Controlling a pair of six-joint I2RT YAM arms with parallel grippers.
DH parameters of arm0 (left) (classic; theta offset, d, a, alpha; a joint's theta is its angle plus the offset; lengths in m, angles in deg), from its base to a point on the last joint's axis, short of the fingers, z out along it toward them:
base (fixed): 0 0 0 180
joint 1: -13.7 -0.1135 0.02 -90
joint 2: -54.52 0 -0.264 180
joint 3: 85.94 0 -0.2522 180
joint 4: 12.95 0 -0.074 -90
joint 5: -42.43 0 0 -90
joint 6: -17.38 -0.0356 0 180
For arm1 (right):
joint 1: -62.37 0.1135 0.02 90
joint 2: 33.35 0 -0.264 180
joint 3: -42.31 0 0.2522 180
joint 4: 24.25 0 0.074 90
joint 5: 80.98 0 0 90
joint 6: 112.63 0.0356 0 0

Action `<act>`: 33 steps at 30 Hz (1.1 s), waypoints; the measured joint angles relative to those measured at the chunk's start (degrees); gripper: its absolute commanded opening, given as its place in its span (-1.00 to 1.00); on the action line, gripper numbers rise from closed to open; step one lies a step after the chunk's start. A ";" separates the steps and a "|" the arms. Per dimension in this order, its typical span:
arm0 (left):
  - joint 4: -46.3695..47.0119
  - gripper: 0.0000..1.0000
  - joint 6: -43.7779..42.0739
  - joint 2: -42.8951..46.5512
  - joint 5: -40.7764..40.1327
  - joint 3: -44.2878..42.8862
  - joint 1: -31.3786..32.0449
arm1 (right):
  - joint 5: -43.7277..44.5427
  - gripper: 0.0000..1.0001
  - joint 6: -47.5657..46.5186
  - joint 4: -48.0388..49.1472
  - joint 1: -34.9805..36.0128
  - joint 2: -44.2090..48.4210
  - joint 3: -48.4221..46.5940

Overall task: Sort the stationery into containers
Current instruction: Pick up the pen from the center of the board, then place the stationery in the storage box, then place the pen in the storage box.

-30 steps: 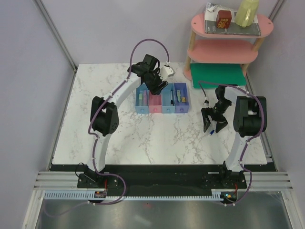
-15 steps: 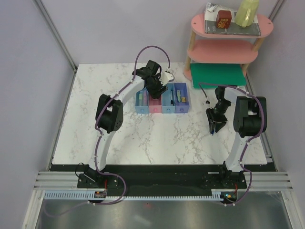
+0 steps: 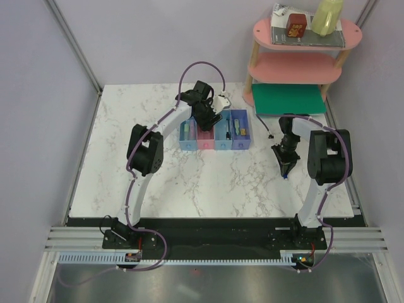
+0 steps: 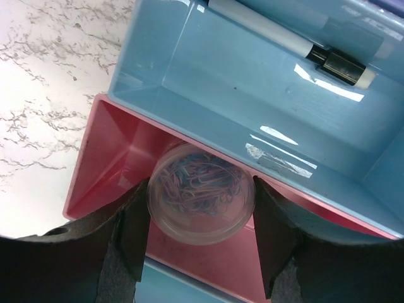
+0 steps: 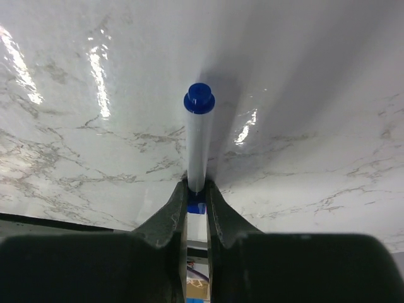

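Observation:
The four joined bins stand mid-table, coloured light blue, pink, light blue, purple. My left gripper hangs over the pink bin and is shut on the round clear roll of grey-purple clips, one finger on each side. A black-and-white pen lies in the light blue bin beside it. My right gripper points down at the table to the right of the bins. It is shut on the blue-and-white pen, whose blue cap points away from me.
A pink round tiered shelf stands at the back right with a red box and a yellow bottle on top. A flat green board lies at its foot. A white item sits behind the bins.
My right gripper was open over the pen a second ago and has turned and shut on it. My left gripper has shifted slightly over the pink bin.

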 measured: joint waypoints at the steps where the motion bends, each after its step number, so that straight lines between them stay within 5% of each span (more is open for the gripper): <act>1: 0.15 -0.20 0.00 0.00 0.02 0.39 0.02 | 0.11 -0.91 -0.11 0.17 0.09 0.17 0.15; 17: 1.33 0.78 0.15 2.03 0.00 3.56 0.02 | -0.55 -1.00 -2.84 5.60 1.97 6.45 1.40; 33: 0.85 0.86 0.96 15.32 0.96 8.52 0.02 | -2.58 -1.00 -3.26 0.83 6.43 9.51 -10.19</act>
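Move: The right hand already pinches the blue-capped pen at the table; the light-blue compartment with the black-capped marker lies roughly 16 cm ahead and 23 cm left, the purple compartment level with that but only 17 cm left. The left hand still grips the paper-clip jar right between its fingers inside the pink compartment, with the marker's compartment about 6 cm to its right and the left blue compartment 7 cm to its left. Right hand lifts the pen about 8 cm, forward-left towards the compartments; left fingers release the jar and rise. ##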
